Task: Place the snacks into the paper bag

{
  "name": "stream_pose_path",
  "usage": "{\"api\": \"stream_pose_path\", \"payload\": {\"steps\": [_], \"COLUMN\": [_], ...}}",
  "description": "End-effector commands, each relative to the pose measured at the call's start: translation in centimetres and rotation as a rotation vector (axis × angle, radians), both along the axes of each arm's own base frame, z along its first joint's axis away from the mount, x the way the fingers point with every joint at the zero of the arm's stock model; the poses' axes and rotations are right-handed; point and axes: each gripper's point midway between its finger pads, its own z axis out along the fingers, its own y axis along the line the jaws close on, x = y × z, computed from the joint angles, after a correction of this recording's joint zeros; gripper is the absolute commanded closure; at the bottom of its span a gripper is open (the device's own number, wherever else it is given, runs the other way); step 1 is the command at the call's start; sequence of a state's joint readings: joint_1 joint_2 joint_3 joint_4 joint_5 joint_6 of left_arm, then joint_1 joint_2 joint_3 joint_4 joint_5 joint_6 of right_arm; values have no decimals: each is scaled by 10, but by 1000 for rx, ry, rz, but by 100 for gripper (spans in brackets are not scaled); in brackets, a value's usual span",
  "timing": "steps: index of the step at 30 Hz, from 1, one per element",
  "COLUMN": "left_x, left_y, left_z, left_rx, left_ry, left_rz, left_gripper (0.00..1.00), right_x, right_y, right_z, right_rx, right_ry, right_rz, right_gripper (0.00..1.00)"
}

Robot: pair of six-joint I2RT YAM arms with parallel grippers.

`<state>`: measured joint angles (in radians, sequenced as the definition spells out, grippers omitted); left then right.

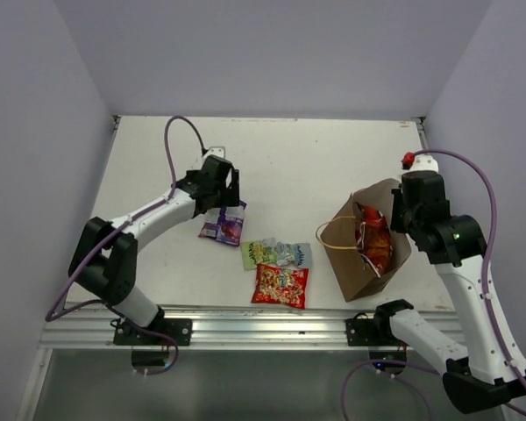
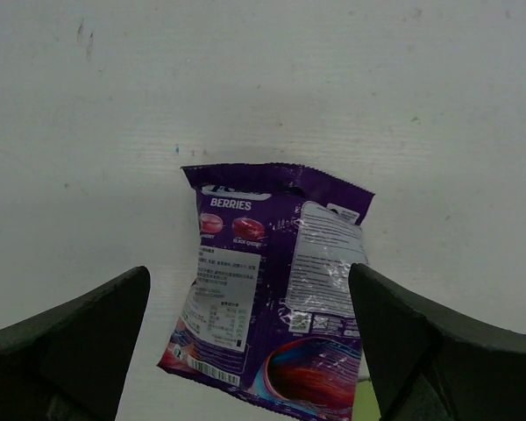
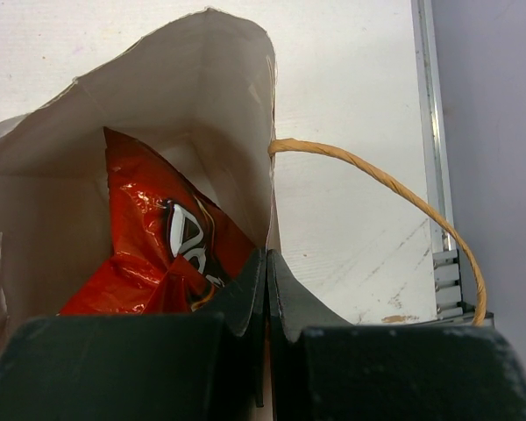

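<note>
The purple packet (image 1: 222,224) lies flat on the table left of centre. My left gripper (image 1: 231,195) hovers just above it, open, its fingers on either side of the packet (image 2: 272,289) without touching. The green packet (image 1: 261,253), pale blue-white packet (image 1: 294,254) and red multicoloured candy packet (image 1: 280,286) lie together at the front middle. The brown paper bag (image 1: 359,263) stands open at the right with the red Doritos bag (image 1: 374,239) inside. My right gripper (image 3: 266,259) is shut on the bag's rim (image 3: 202,96), beside the Doritos bag (image 3: 158,246).
The bag's tan loop handles hang out, one towards the left (image 1: 329,232) and one beside my right fingers (image 3: 377,184). A metal rail (image 1: 245,329) runs along the table's near edge. Walls close in the table on the left, back and right.
</note>
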<state>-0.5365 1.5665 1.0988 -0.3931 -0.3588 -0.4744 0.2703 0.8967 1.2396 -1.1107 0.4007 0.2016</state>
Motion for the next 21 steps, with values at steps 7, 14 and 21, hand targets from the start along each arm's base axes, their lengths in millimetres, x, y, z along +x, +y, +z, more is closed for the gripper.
{"api": "stream_pose_path", "payload": {"steps": [7,14,21], "left_x": [-10,-13,4], "left_y": [3,2,-33], "left_z": [-69,-69,47], "left_rx": [5,-4,-140], "left_ry": [145,165,-17], "left_rz": [-33,-20,-74], "left_gripper": [2,100,100], "right_x": [6,5,5], "right_y": [5,5,5], "right_z": [11,12,12], "right_rx": [23,27,34], "right_ry": [-34,-37,-38], "right_rz": [10,5,0], "right_gripper": [100,100,100]}}
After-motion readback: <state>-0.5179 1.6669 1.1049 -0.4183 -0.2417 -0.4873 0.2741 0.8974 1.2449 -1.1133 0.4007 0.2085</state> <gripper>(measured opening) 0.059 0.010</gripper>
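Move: The purple Fox's Berries pack lies almost under the open left gripper, about 8 cm below, 2 cm back and 1 cm to the left. From that hand and at that same depth, the green pack is some 11 cm back and 9 cm right, the silver-blue pack 11 cm back and 18 cm right, and the red snack pack roughly 20 cm back and 15 cm right. From the right hand, the purple pack is around 43 cm left, 12 cm ahead and 23 cm below. Drop the wide-open left gripper about 7 cm onto the purple pack, easing back a little over 1 cm and tipping the fingers some 10 degrees further down. Shut the fingers on the middle of the pack, pinching the film into a fold, then keep hold and start up again by about 3 cm. ##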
